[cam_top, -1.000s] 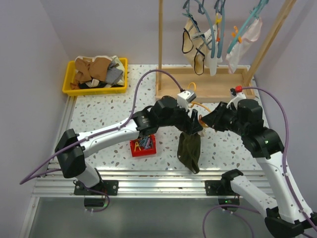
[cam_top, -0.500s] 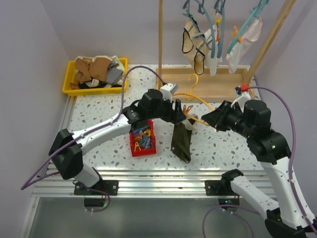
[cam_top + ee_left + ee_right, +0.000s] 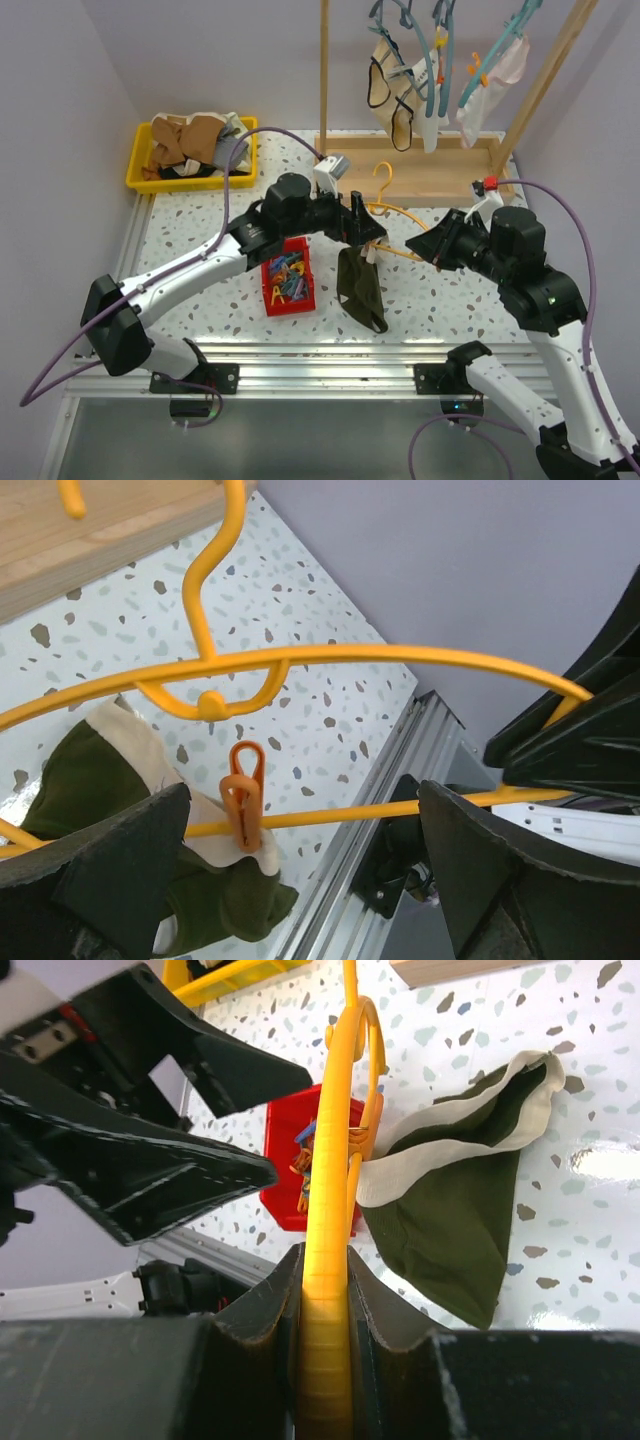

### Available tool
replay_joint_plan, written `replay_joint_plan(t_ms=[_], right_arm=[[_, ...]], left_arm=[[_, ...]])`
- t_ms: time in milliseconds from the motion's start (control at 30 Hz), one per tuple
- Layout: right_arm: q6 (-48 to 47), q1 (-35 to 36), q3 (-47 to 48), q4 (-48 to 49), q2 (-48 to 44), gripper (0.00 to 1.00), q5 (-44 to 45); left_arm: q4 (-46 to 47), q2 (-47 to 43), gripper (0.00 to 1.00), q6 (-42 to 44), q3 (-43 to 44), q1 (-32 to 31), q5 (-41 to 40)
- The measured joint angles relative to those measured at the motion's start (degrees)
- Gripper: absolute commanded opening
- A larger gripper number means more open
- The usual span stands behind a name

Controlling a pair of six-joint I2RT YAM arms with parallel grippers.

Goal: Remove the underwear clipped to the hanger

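Observation:
The yellow hanger is held level over the table, and my right gripper is shut on its end. In the right wrist view the fingers pinch the hanger's bar. The dark green underwear with a cream waistband hangs from the lower bar. An orange clip pins its waistband there. My left gripper is open beside the hanger's left part. Its wide jaws frame the lower bar and hold nothing.
A red bin of clips sits just left of the underwear. A yellow basket of clothes stands at the back left. A wooden rack at the back carries more hangers with garments. An aluminium rail runs along the front edge.
The left gripper has moved left and back along the hanger and opened wide. The hanging underwear has shifted left, while the right arm has barely moved.

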Motion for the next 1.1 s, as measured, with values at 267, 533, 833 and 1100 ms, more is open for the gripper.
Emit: replay_joint_plan(t_ms=[267,533,833,1100], right_arm=[[-0.07,0.00,-1.33,0.15,-0.15,0.00,0.24],[0.02,0.00,-1.33,1.81,0.17,0.00,0.61],[0.39,0.00,-1.33,3.34,1.29,0.00,0.63],[7.15,0.04,-2.49,3.37,0.90,0.00,2.84]], left_arm=[[-6.82,5.84,0.91,-1.31,9.49,-0.15,-2.01],[-15.50,10.95,0.76,1.90,14.56,-1.55,-6.36],[-17.64,15.34,0.31,5.29,16.15,-1.97,-6.01],[-15.23,13.62,0.10,6.25,13.49,-1.97,-7.96]])
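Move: The orange clip on the hanger's lower bar lies about 5 cm below the left hand point, 2 cm farther out and 2 cm to its right. The underwear hangs from it, its middle some 13 cm below this hand and 3 cm ahead; the red box sits on the table about 16 cm to the hand's left, 2 cm back and 26 cm down. From the right hand, which holds the hanger, the clip is some 7 cm ahead, 6 cm left and 8 cm lower. The wide-open left hand eases forward and a touch up over the bar, then sinks onto the clip, ending about 6 cm lower, some 3 cm farther forward and 2 cm to the right, while its fingertips tip down about 15 degrees and close on both sides of the clip, newly pinching it. The right hand keeps its grip on the hanger, holding the clip out for the left hand and shifting only some 1.5 cm forward. ##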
